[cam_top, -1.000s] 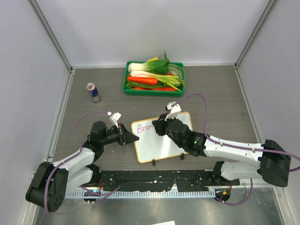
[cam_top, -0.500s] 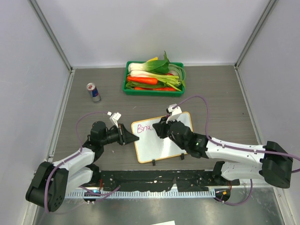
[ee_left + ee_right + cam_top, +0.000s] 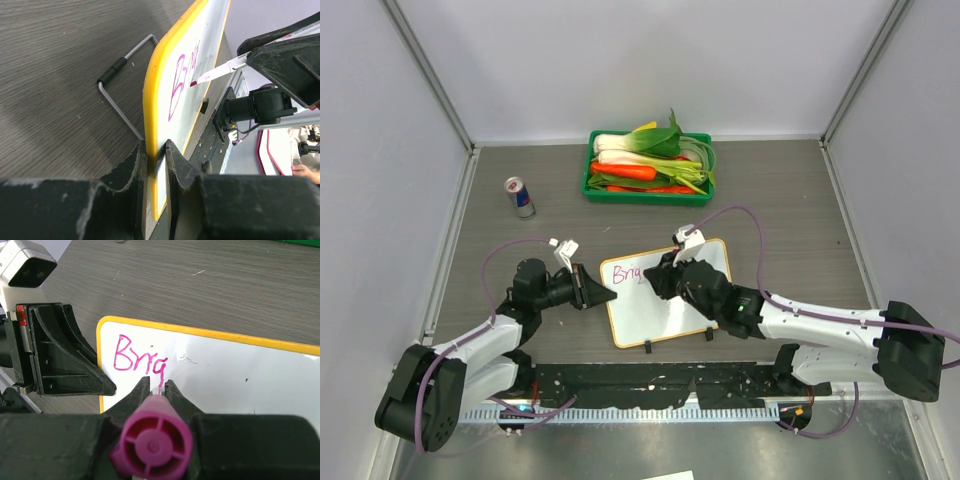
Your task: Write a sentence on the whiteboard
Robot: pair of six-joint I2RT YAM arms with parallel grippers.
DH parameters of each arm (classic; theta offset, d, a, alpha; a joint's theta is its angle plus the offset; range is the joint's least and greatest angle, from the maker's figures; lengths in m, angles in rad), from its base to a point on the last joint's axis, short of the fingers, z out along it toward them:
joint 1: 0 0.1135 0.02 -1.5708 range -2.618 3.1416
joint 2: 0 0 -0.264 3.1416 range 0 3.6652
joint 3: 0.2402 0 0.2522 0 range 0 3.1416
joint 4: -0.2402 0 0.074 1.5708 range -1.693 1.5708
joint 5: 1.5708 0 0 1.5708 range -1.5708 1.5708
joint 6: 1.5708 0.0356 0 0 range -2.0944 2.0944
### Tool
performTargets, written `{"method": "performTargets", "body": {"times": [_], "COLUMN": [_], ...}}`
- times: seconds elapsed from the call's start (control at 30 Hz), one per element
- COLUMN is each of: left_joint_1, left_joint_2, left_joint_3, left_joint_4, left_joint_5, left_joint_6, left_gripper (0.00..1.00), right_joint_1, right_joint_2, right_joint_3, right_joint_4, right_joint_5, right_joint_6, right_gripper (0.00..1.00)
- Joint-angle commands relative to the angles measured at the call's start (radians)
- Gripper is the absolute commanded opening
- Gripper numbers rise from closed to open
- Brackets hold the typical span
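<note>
The whiteboard (image 3: 670,305) lies in the middle of the table, white with a yellow-orange rim (image 3: 152,95). My left gripper (image 3: 608,296) is shut on its left edge, one finger on each face (image 3: 156,147). The sentence (image 3: 139,359) reads "Brig" in magenta at the board's upper left (image 3: 626,272). My right gripper (image 3: 157,382) is shut on a magenta marker (image 3: 152,440), whose tip touches the board at the tail of the "g". In the top view the right gripper (image 3: 655,280) sits over the board's upper middle.
A green tray (image 3: 588,186) of vegetables stands at the back. A drink can (image 3: 519,197) stands at the back left. Two black clips (image 3: 647,347) sit on the board's near edge. A wire stand (image 3: 120,95) lies under the board's left side.
The right gripper has shifted slightly toward the near side with the marker, and the writing has grown from about "Bri" to "Brig". The left gripper has held still on the board.
</note>
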Motion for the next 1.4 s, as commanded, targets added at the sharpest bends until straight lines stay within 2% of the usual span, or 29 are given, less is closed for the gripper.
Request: {"method": "performTargets", "body": {"times": [0.0, 0.3, 0.47, 0.67, 0.87, 1.37], "left_joint_1": [-0.009, -0.009, -0.009, -0.009, -0.009, -0.009], "left_joint_2": [0.007, 0.003, -0.002, -0.002, -0.011, -0.017], "left_joint_3": [0.002, 0.001, 0.001, 0.001, -0.002, -0.002], "left_joint_4": [0.007, 0.005, 0.004, 0.004, -0.001, -0.003], "left_joint_5": [0.003, 0.003, 0.003, 0.004, 0.001, -0.002], "left_joint_6": [0.027, 0.027, 0.027, 0.027, 0.029, 0.027], "left_gripper": [0.0, 0.0, 0.0, 0.0, 0.0, 0.0], "right_joint_1": [-0.003, -0.001, -0.001, -0.003, -0.025, -0.062], "right_joint_2": [0.044, 0.076, -0.028, -0.122, -0.077, 0.016], "right_joint_3": [-0.024, 0.013, 0.009, 0.025, 0.083, 0.175], "right_joint_4": [-0.046, -0.003, 0.015, 0.023, -0.023, -0.016], "right_joint_5": [0.015, 0.005, -0.034, 0.004, 0.095, 0.069], "right_joint_6": [-0.015, -0.004, 0.005, -0.018, -0.027, -0.098], "right_gripper": [0.01, 0.02, 0.01, 0.02, 0.01, 0.01]}}
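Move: The right hand still holds the marker with its tip on the whiteboard, at the tail of the "g", some 3 cm ahead of the hand, 3 cm to its left and 3 cm below. The letter "B" lies about 8 cm left and 5 cm ahead of this hand, and the board's top edge above the "g" some 7 cm ahead and 2 cm left. The left hand is pinching the board's left edge; from it the tail lies about 6 cm to the right and 2 cm ahead. Leftward about 1.5 cm and barely downward, the right hand first draws the marker tip along the board to finish the "g" tail. It then lifts the tip off, rising about 4 cm with a small shift right, and swings some 4 cm forward to over the board's top edge, tilting up a few degrees. The fingers keep the marker; the left hand keeps holding the board's edge. ##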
